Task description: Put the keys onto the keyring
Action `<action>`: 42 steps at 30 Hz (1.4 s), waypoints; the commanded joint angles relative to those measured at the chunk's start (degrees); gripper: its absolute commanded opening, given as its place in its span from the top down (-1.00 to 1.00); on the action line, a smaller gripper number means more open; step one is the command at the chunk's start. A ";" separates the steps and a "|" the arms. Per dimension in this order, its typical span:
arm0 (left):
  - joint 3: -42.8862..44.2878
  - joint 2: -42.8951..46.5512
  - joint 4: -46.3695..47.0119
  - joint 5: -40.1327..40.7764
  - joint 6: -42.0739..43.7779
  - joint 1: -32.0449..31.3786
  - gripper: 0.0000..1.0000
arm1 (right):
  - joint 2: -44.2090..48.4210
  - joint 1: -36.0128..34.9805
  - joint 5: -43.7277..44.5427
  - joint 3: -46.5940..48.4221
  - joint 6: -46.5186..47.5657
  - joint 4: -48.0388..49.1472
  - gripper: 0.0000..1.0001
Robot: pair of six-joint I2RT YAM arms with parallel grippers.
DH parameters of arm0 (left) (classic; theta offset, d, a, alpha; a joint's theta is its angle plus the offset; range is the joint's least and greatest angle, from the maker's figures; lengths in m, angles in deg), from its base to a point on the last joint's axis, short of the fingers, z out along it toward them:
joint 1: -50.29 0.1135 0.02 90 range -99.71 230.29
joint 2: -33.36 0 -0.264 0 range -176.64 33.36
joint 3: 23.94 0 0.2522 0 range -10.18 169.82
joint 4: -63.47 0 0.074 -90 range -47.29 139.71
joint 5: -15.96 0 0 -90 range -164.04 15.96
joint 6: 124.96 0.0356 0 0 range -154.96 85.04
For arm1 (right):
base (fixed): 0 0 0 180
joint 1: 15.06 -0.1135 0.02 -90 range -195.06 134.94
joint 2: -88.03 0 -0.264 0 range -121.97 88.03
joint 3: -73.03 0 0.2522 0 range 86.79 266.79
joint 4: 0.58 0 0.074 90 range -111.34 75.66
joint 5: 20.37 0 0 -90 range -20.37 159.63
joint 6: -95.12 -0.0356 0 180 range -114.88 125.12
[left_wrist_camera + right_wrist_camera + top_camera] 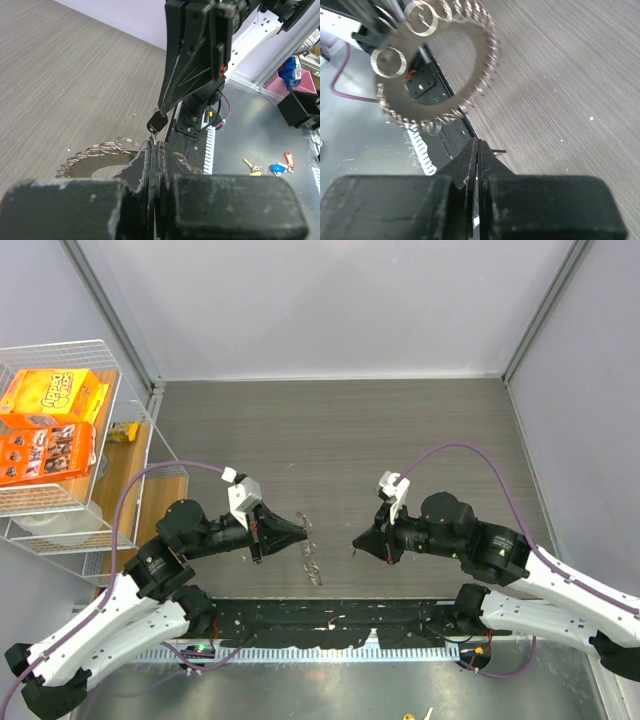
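My left gripper [304,525] [156,146] is shut. The keyring [312,565] [100,149], a toothed metal disc rimmed with small rings, hangs at its tip, seemingly pinched by the edge. It shows edge-on from above and blurred, face-on, in the right wrist view [470,90]. My right gripper [356,543] [478,142] [161,111] faces it, a short gap away. It is shut on a tiny key [157,121] with a black head. The whole head of the key [499,150] pokes past its fingertips.
A wire basket [100,530] holding orange cereal boxes stands at the far left. The black base plate [320,620] runs along the near table edge. Spare coloured keys [272,168] lie on the metal bench beyond it. Walls close the back and both sides.
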 commanded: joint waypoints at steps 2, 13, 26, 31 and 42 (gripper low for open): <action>1.01 0.01 4.71 0.52 0.26 -0.04 1.00 | -1.65 -0.24 -6.81 7.30 4.49 2.61 0.89; 0.92 0.01 5.42 -1.32 0.61 -0.04 1.00 | -9.74 -0.24 -13.14 17.06 5.98 3.75 0.89; 0.66 0.54 5.59 -2.21 0.70 -0.04 1.00 | -14.76 -0.24 -16.22 21.28 5.19 5.34 0.89; 0.66 0.28 5.68 -2.38 0.70 -0.04 1.00 | -15.55 -0.50 -16.13 22.07 4.93 6.22 0.89; 0.83 -0.07 5.77 -2.56 0.79 -0.04 1.00 | -17.74 -1.03 -15.87 23.39 5.02 7.01 0.89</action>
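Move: The right hand, already pinching the key, is below and to the right of the keyring hanging from the left fingers: the ring's middle is about 9 cm to its left, 1 cm ahead and 5 cm above. The left fingertips gripping the ring's upper rim stand some 10 cm to its left, about 1 cm back and 9 cm higher. From the left hand, the keyring's middle lies roughly 4 cm below, 2 cm ahead and 1 cm to the right. Still pinching the key, the right hand climbs briskly beside the hanging keyring while edging left, then slows and carries on mostly leftwards to its upper rim at the left fingertips, ending about 9 cm higher and 7 cm farther left. Its wrist turns some 15 degrees counter-clockwise and its fingers come up a little towards level, bringing the key close in by the rim where contact can't be made out, while the left hand stays put and keeps its pinch on the ring. ##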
